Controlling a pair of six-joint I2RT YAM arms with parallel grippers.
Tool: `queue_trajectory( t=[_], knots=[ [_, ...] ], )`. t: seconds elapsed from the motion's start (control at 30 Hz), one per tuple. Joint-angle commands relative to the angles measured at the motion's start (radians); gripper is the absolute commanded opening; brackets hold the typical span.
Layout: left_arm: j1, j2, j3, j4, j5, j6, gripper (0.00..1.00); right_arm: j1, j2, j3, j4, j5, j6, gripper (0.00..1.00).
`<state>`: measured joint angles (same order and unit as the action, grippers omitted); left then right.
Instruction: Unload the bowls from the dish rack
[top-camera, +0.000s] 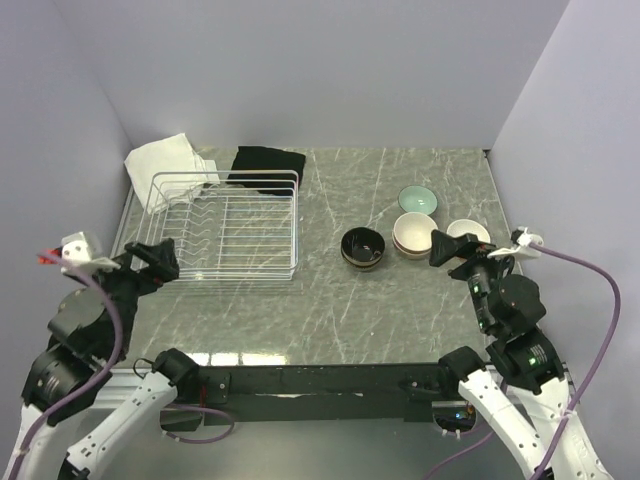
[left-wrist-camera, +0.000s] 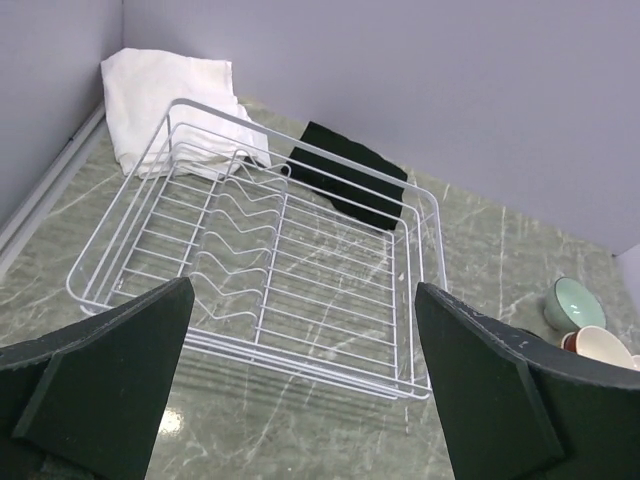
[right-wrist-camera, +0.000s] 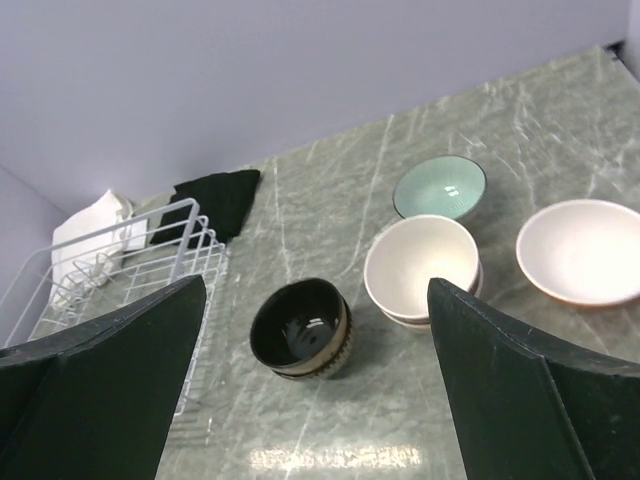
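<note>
The white wire dish rack (top-camera: 225, 225) stands at the left of the table with no bowls in it; the left wrist view shows its front rim (left-wrist-camera: 250, 352). Four groups of bowls sit right of it: a dark bowl with black inside (top-camera: 363, 248) (right-wrist-camera: 300, 328) stacked on another, a beige stack (top-camera: 413, 234) (right-wrist-camera: 420, 265), a pale teal bowl (top-camera: 417, 201) (right-wrist-camera: 440, 187) and a cream bowl with an orange rim (top-camera: 467, 233) (right-wrist-camera: 585, 250). My left gripper (top-camera: 160, 262) (left-wrist-camera: 302, 290) hovers open near the rack's front left corner. My right gripper (top-camera: 452, 247) (right-wrist-camera: 316, 283) is open and empty, raised beside the cream bowl.
A white cloth (top-camera: 168, 160) lies behind the rack's left corner and a black cloth (top-camera: 268, 165) behind its right. Grey walls close the table on the left, back and right. The rack sits close to the left wall.
</note>
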<state>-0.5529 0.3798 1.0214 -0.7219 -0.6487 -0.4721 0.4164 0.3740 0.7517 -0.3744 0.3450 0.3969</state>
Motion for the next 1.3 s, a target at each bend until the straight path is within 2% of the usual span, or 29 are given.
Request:
queue_trajectory(
  t=[0.0,0.23,0.63,1.27],
  knots=[
    [0.004,-0.064,0.028,-0.120,0.014,-0.043,0.99,0.001,-0.067,-0.049,-0.063,0.054,0.026,1.00],
    [0.004,-0.191,0.071,-0.243,0.015,-0.094,0.99,0.002,-0.170,-0.055,-0.141,0.144,0.045,1.00],
    [0.004,-0.309,0.040,-0.261,0.012,-0.195,0.99,0.001,-0.234,-0.121,-0.215,0.164,0.131,1.00],
    [0.004,-0.334,0.049,-0.298,-0.031,-0.237,0.99,0.001,-0.250,-0.121,-0.253,0.212,0.137,1.00]
  ],
)
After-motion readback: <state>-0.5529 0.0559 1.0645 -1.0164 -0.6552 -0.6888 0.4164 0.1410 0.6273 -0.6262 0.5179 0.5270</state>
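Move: The left hand faces the empty dish rack, its middle about 21 cm ahead, 4 cm right and 28 cm below; the black cloth lies some 38 cm ahead and 16 right. From the right hand the black bowl stack is roughly 12 cm ahead, 14 left and 26 below; the cream bowl stack 16 ahead, 2 left; the white bowl 15 ahead, 11 right. The black bowl stack lies about 16 cm ahead and 39 right of the left hand. Touching nothing, the open left hand keeps backing away from the dish rack, about 8 cm back and half that to the left, slowing to a stop while rolling its left side down some 15 degrees. The right hand, also empty and open, mainly sinks about 7 cm, easing back and right, and turns slightly clockwise with its fingertips dipping a little. ##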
